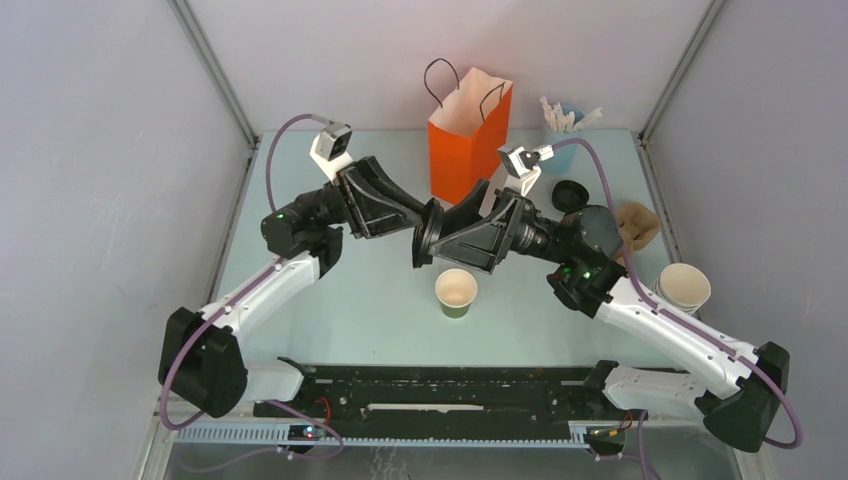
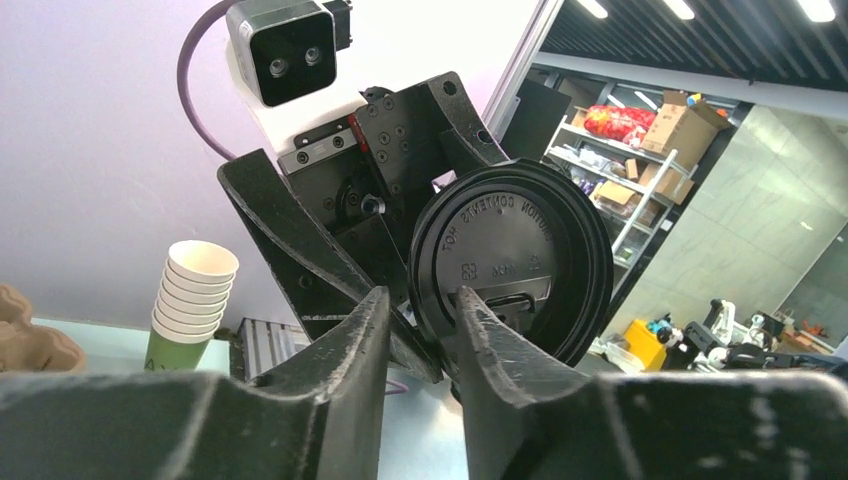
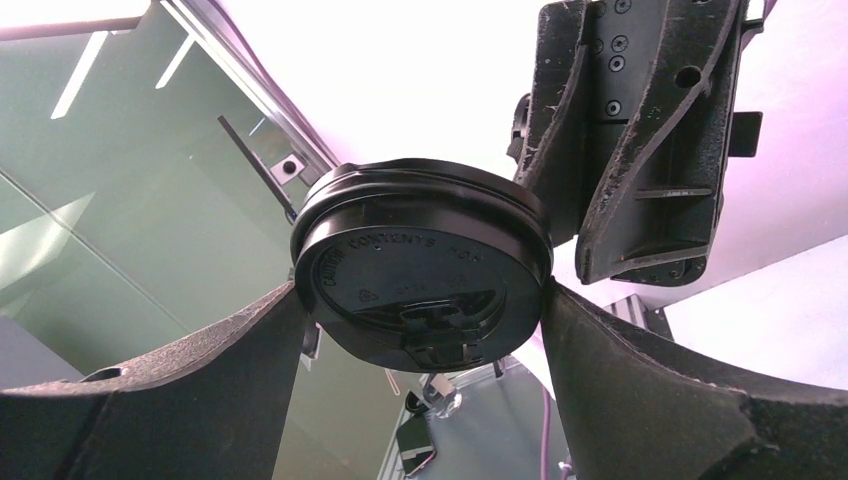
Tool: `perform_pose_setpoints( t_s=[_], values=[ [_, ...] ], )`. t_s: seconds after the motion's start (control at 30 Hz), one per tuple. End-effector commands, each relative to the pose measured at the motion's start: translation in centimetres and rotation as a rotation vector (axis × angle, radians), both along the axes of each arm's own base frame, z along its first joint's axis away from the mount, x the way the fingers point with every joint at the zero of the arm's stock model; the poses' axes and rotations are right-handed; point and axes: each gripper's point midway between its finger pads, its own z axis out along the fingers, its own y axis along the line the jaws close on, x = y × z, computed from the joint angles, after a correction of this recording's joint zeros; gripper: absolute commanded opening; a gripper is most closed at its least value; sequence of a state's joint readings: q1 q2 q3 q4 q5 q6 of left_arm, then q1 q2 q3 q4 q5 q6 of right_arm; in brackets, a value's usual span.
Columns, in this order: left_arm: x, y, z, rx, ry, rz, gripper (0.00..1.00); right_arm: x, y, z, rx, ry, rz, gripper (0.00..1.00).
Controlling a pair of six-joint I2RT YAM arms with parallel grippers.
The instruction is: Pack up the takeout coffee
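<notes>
A round black plastic lid [image 2: 510, 250] [image 3: 420, 270] hangs in the air between both arms, above the middle of the table. My right gripper [image 3: 420, 300] [image 1: 425, 243] is shut on it, one finger pressing each side of its rim. My left gripper [image 2: 420, 300] [image 1: 431, 224] meets it from the left. Its fingers straddle the lid's lower rim, parted, with a gap beside the rim. The takeout coffee, as a lidded cup, is out of view. A lidless olive-green cup [image 1: 456, 293] with a white inside stands on the table just below the grippers.
An orange paper bag [image 1: 468, 135] stands open behind the grippers. At the back right are a pale blue cup of white sticks [image 1: 568, 118] and another black lid [image 1: 570, 193]. A brown cardboard holder [image 1: 635, 222] and a stack of white and green cups [image 1: 684, 287] [image 2: 190, 300] sit at the right.
</notes>
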State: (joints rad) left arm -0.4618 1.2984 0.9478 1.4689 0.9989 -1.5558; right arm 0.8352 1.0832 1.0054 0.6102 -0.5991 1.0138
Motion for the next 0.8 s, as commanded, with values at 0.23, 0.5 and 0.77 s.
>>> perform_pose_setpoints(
  t_s=[0.23,0.5,0.77],
  values=[
    [1.3,1.6,0.0,-0.023,-0.037,0.081,0.76,-0.5,-1.5,2.1,0.022,-0.045,-0.041,0.89],
    [5.8,5.6,0.7,-0.039,-0.023,0.294,1.0,1.1,-3.9,-1.9,-0.179,-0.041,-0.203,0.89],
    [14.8,9.4,-3.4,0.167,0.153,0.768,1.0,5.0,-8.6,-14.5,-0.71,0.075,-0.502,0.87]
  ],
)
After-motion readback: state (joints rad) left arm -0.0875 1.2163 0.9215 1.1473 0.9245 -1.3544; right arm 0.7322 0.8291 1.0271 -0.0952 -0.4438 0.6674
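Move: The coffee lid is between the right fingers, its middle about 3 cm back and 3 cm to the right of the left hand, level with it. The paper cup stands about 4 cm to the right of the right hand, straight below by some 36 cm; from the left hand it is 2 cm back, 8 cm right and 35 cm down. The orange bag is 33 cm ahead and 8 cm right of the right hand, middle 28 cm below. Open the left gripper fully so its fingertips come clear of the lid's rim, and draw it about 14 cm away, forward and to the left, turning counter-clockwise. Keep the right grip on the lid; after a short hold, bring it down and to the right towards the cup's level, also easing forward, fingers tipping down and swinging clockwise, some 20 degrees each. ##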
